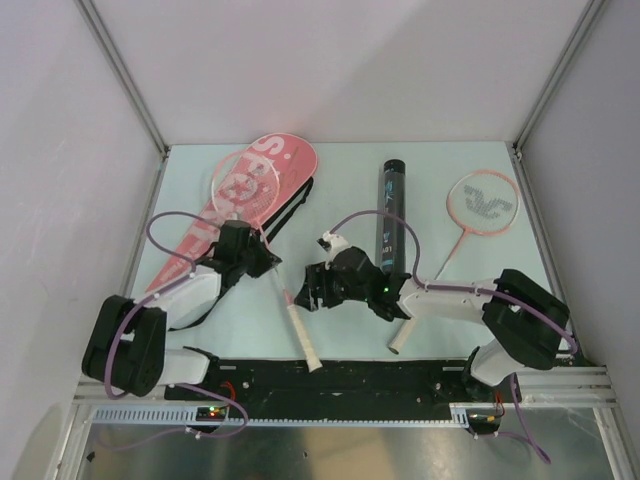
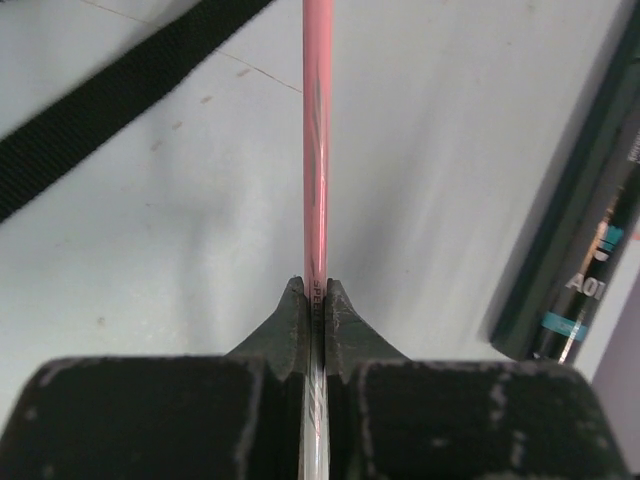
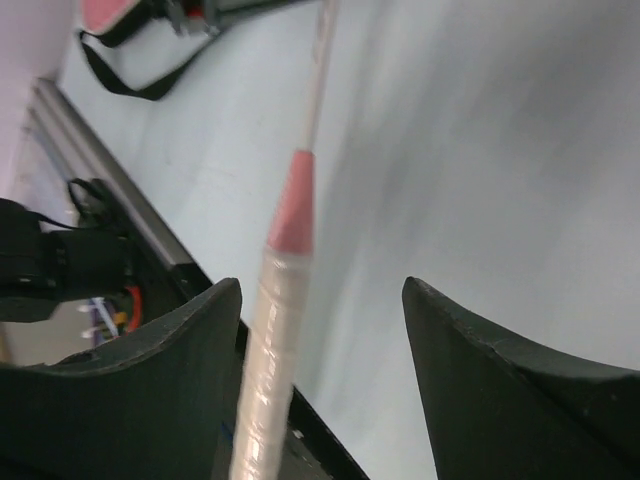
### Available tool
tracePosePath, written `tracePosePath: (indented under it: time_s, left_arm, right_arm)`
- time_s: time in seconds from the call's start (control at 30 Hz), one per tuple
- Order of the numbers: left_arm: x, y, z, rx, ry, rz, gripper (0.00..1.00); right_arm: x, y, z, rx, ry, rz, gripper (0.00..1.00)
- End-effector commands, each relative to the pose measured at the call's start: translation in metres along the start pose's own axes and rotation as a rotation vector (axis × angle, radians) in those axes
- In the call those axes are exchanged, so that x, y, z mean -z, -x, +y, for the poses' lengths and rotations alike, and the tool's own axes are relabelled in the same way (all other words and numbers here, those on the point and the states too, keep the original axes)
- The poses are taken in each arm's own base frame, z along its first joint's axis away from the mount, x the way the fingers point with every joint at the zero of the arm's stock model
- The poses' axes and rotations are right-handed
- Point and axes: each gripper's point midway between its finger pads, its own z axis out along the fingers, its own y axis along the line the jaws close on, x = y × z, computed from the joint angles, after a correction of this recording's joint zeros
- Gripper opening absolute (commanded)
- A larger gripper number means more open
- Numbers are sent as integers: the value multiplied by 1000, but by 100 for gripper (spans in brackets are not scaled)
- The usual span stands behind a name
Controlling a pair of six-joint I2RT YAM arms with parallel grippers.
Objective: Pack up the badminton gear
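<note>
A pink-framed racket lies with its head [image 1: 245,180] on the pink racket case [image 1: 262,175]; its shaft [image 2: 317,150] runs down-right to the white handle [image 1: 303,340]. My left gripper [image 1: 262,255] is shut on this shaft, the two fingertips [image 2: 340,310] pinching it from both sides. My right gripper [image 3: 320,290] stands open over the handle [image 3: 270,370], which sits just inside one finger [image 3: 190,340] below the pink cone [image 3: 292,205]. The other racket [image 1: 481,203] lies flat at the far right. Between the rackets lies the black tube [image 1: 391,215].
The case's black strap [image 2: 110,100] loops over the table beside the held shaft. The second racket's handle [image 1: 400,335] ends by the right arm. White walls close in the table on three sides, and a black rail [image 1: 380,380] runs along the near edge.
</note>
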Motion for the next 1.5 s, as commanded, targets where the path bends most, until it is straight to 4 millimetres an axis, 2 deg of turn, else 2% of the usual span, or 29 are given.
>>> tracePosePath:
  time_s: [0.0, 0.13, 0.27, 0.4, 0.53, 0.67, 0.73, 0.87, 0.93, 1.03, 1.13, 1.17, 1.23, 1.27, 1.33, 1.4, 1.47]
  left_arm:
    - [16, 12, -46, 6, -184, -61, 0]
    - [20, 11, -52, 6, -217, -71, 0]
    - [25, 9, -56, -8, -254, -77, 0]
    - [29, 7, -55, -13, -269, -81, 0]
    - [32, 4, -55, -25, -282, -71, 0]
    - [35, 1, -57, -27, -296, -60, 0]
    - [37, 1, -58, -23, -304, -62, 0]
    - [41, -3, -61, -13, -328, -42, 0]
    - [42, -6, -64, 6, -344, -22, 0]
    - [44, -7, -67, 28, -358, -18, 0]
    - [47, -4, -68, 22, -365, -35, 0]
    - [48, -3, -69, 15, -367, -42, 0]
    - [49, -1, -70, -21, -373, -55, 19]
    - [50, -1, -69, -50, -371, -61, 37]
    - [53, -2, -66, -108, -368, -66, 61]
    - [56, -4, -62, -171, -358, -63, 70]
    - [58, -7, -54, -233, -318, -47, 73]
  right_arm:
    - [-11, 21, 36, -56, 214, -53, 70]
    - [-26, 20, 34, -94, 269, -40, 67]
    - [-32, 19, 31, -95, 290, -37, 61]
    - [-33, 20, 33, -78, 303, -47, 41]
    - [-35, 23, 34, -71, 312, -64, 34]
    - [-35, 26, 36, -69, 331, -74, 16]
    - [-34, 27, 37, -71, 345, -76, 17]
    - [-35, 26, 39, -71, 359, -74, 35]
    - [-37, 24, 38, -76, 359, -66, 34]
    - [-40, 21, 37, -84, 351, -59, 24]
    - [-39, 21, 32, -85, 311, -65, 5]
    - [-37, 23, 31, -82, 300, -78, 3]
    - [-30, 28, 30, -89, 298, -100, 1]
    - [-26, 32, 30, -97, 300, -111, 0]
    - [-16, 41, 29, -115, 300, -137, 0]
    - [-6, 48, 28, -127, 300, -161, 0]
    - [4, 55, 24, -144, 298, -180, 0]
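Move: The left hand already pinches the racket's shaft, with the pink cone atop its grip about 10 cm back and 4 cm to the right, at about hand height. From the open right hand that cone is some 6 cm left, 1 cm ahead and 3 cm below; the shuttle tube's middle lies about 25 cm ahead and 26 cm right, the racket bag 25 cm ahead and 27 cm left, the second racket's handle 8 cm back and 33 cm right, all on the table. The left hand, still pinching the shaft, lifts the racket some 5 cm while drifting 3 cm right and slightly back, its fingertips tipping up, as the right hand reaches about 5 cm left to the pink cone, rolling some 15 degrees so its left side rises, and closes its fingers on it. Once the right has its pinch, the left fingers open and let go of the shaft, rising a little more, and the right hand eases back about 2 cm to the right with the racket. ##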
